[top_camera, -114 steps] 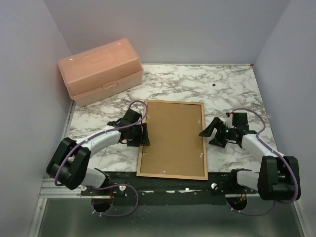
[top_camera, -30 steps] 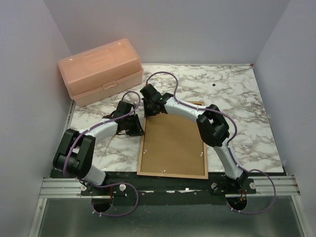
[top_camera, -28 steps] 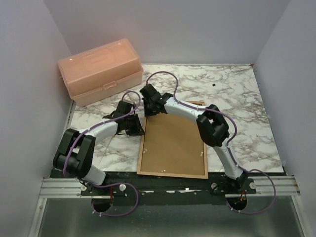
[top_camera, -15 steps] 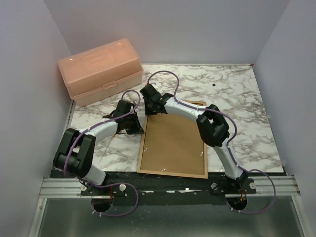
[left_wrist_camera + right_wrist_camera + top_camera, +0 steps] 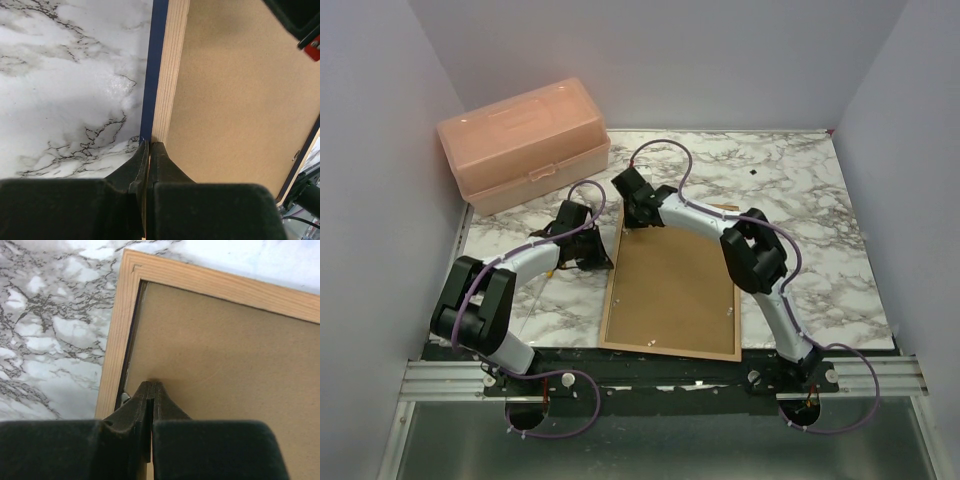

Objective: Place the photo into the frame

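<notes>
The frame (image 5: 609, 308) lies face down on the marble table, light wood side up, with a brown backing board (image 5: 672, 285) inside it. My left gripper (image 5: 603, 256) is shut, its tips at the frame's left rail (image 5: 170, 65), beside the rail's navy outer edge (image 5: 156, 60). My right gripper (image 5: 633, 222) is shut, its tips touching the backing board (image 5: 225, 355) near the frame's far left corner (image 5: 131, 262). In the wrist views the left gripper (image 5: 149, 144) and the right gripper (image 5: 152, 384) show nothing between their fingers. The photo is out of view.
A peach plastic box (image 5: 523, 145) stands at the back left by the wall. A small metal tab (image 5: 123, 399) sits at the rail's inner edge beside my right fingertips. The right arm (image 5: 752, 255) arches over the frame's right half. Grey walls close the table on three sides.
The left jaws have closed at the frame's left rail. The right gripper and the frame's far end have shifted slightly to the right.
</notes>
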Tool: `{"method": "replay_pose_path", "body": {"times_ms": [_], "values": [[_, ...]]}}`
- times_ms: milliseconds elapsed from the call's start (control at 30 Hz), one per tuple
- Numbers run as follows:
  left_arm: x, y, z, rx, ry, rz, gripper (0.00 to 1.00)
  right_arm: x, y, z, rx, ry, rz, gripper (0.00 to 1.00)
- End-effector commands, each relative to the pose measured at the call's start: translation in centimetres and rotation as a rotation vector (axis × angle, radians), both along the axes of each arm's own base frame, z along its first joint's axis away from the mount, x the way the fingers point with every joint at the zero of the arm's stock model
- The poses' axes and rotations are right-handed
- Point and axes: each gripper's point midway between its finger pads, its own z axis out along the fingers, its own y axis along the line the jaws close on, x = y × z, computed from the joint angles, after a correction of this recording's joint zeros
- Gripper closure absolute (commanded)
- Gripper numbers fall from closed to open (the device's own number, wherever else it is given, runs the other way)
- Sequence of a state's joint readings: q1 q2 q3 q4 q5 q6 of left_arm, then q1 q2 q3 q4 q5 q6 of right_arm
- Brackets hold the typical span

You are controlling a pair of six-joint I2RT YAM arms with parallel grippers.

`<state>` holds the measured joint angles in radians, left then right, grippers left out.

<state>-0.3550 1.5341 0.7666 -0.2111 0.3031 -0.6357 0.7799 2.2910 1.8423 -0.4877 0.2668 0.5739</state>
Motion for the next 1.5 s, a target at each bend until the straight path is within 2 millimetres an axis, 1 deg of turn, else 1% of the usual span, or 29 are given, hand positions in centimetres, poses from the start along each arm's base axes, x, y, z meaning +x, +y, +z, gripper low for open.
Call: {"method": "replay_pose_path", "body": {"times_ms": [0,67,133,233,267,333,433,467,500,533,567,600,633,667,700,767,800,833,867,900,967,1067,1100,1200,1333,1467], "values": [[-2.9,2.2,-4.2,0.132,0.132,0.003,1.0,0.3,-1.7,-0.7,-0.047,0.012,-0.018,0.98],[-2.9,2.2,-4.1,0.133,0.13,0.003,1.0,0.0,-1.4,0.0,-0.027,0.015,-0.002,0.98],[-2.9,2.1,-3.9,0.128,0.123,0.001,1.0,-0.2,-1.0,1.3,0.003,0.012,0.017,0.97],[-2.8,2.0,-3.3,0.113,0.098,-0.003,0.99,-0.8,-1.1,3.8,0.062,0.001,0.032,0.96],[-2.7,1.8,-2.9,0.099,0.082,-0.006,0.96,-0.9,-1.2,4.9,0.094,-0.003,0.033,0.94],[-2.6,1.2,-1.8,0.057,0.05,-0.017,0.85,-1.4,-2.0,6.1,0.163,0.014,0.043,0.91],[-2.6,0.5,-0.3,-0.001,0.009,-0.031,0.67,-2.5,-4.1,7.2,0.238,0.033,0.037,0.88],[-2.7,0.2,0.1,-0.019,0.001,-0.037,0.61,-2.9,-5.1,7.5,0.251,0.034,0.027,0.87],[-2.7,0.0,0.6,-0.036,-0.009,-0.04,0.54,-3.2,-6.1,8.2,0.262,0.022,0.014,0.87],[-2.7,-0.1,0.9,-0.048,-0.016,-0.042,0.49,-3.8,-7.3,8.0,0.268,0.037,0.001,0.85],[-2.8,-0.2,1.2,-0.057,-0.023,-0.044,0.45,-4.5,-8.3,8.3,0.285,0.042,-0.004,0.83],[-2.8,-0.2,1.4,-0.061,-0.024,-0.04,0.42,-5.1,-9.6,8.1,0.29,0.05,-0.022,0.81],[-2.9,-0.2,1.5,-0.062,-0.026,-0.037,0.39,-5.6,-10.8,8.4,0.301,0.048,-0.044,0.79],[-3.1,-0.1,1.6,-0.062,-0.028,-0.039,0.36,-6.3,-12.2,7.9,0.299,0.057,-0.067,0.72],[-3.2,-0.2,1.6,-0.061,-0.03,-0.043,0.35,-6.8,-13.6,7.9,0.3,0.054,-0.093,0.65],[-3.7,-0.1,1.5,-0.04,-0.025,-0.049,0.31,-8.2,-16.5,7.1,0.281,0.062,-0.154,0.52],[-4.0,-0.1,1.2,-0.022,-0.017,-0.055,0.3,-8.8,-17.9,6.7,0.259,0.059,-0.19,0.48],[-4.4,-0.1,1.0,-0.002,-0.004,-0.059,0.29,-9.5,-19.5,6.2,0.222,0.05,-0.238,0.45],[-4.8,-0.3,0.7,0.02,0.005,-0.071,0.28,-10.1,-20.5,5.9,0.201,0.043,-0.258,0.42],[-5.3,-0.5,0.4,0.037,0.012,-0.079,0.27,-11.0,-21.5,5.1,0.17,0.057,-0.282,0.39],[-6.1,-0.5,-0.1,0.086,0.029,-0.082,0.24,-12.6,-23.0,4.0,0.124,0.091,-0.321,0.35],[-6.9,0.4,-0.9,0.186,0.046,-0.059,0.21,-14.9,-24.3,2.2,0.097,0.136,-0.359,0.31],[-7.1,0.5,-1.1,0.205,0.049,-0.06,0.21,-15.3,-24.5,1.7,0.096,0.144,-0.363,0.29],[-7.8,0.5,-1.6,0.234,0.058,-0.079,0.22,-16.9,-24.6,-0.1,0.098,0.197,-0.359,0.28],[-8.8,0.1,-1.7,0.237,0.052,-0.115,0.25,-18.0,-24.9,-1.6,0.087,0.237,-0.362,0.28],[-9.6,-0.3,-1.5,0.233,0.041,-0.134,0.27,-18.2,-25.0,-2.1,0.08,0.243,-0.364,0.28]]}}
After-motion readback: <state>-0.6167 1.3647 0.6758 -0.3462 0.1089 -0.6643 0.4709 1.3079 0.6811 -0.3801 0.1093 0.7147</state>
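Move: The left hand's shut fingertips are at the left bar of the frame; the lower-left metal clip for it lies about 10 cm back and 1 cm right. The right hand, shut, is down by the upper-left clip, 1 cm to its left and 1 cm back, with the frame's upper-left corner 8 cm ahead and 2 cm left. The right bar's middle lies some 17 cm back and 29 cm right of the right hand, slightly below. Up off the board, then right and back in an arc, the right hand crosses the frame some 24 cm rightward, turning clockwise about 20 degrees, opening and sinking low beside the right bar. After a short hold the left hand opens wide and draws back about 7 cm close along the left bar, its fingers ending astride the bar's inner edge and the lower-left clip. ##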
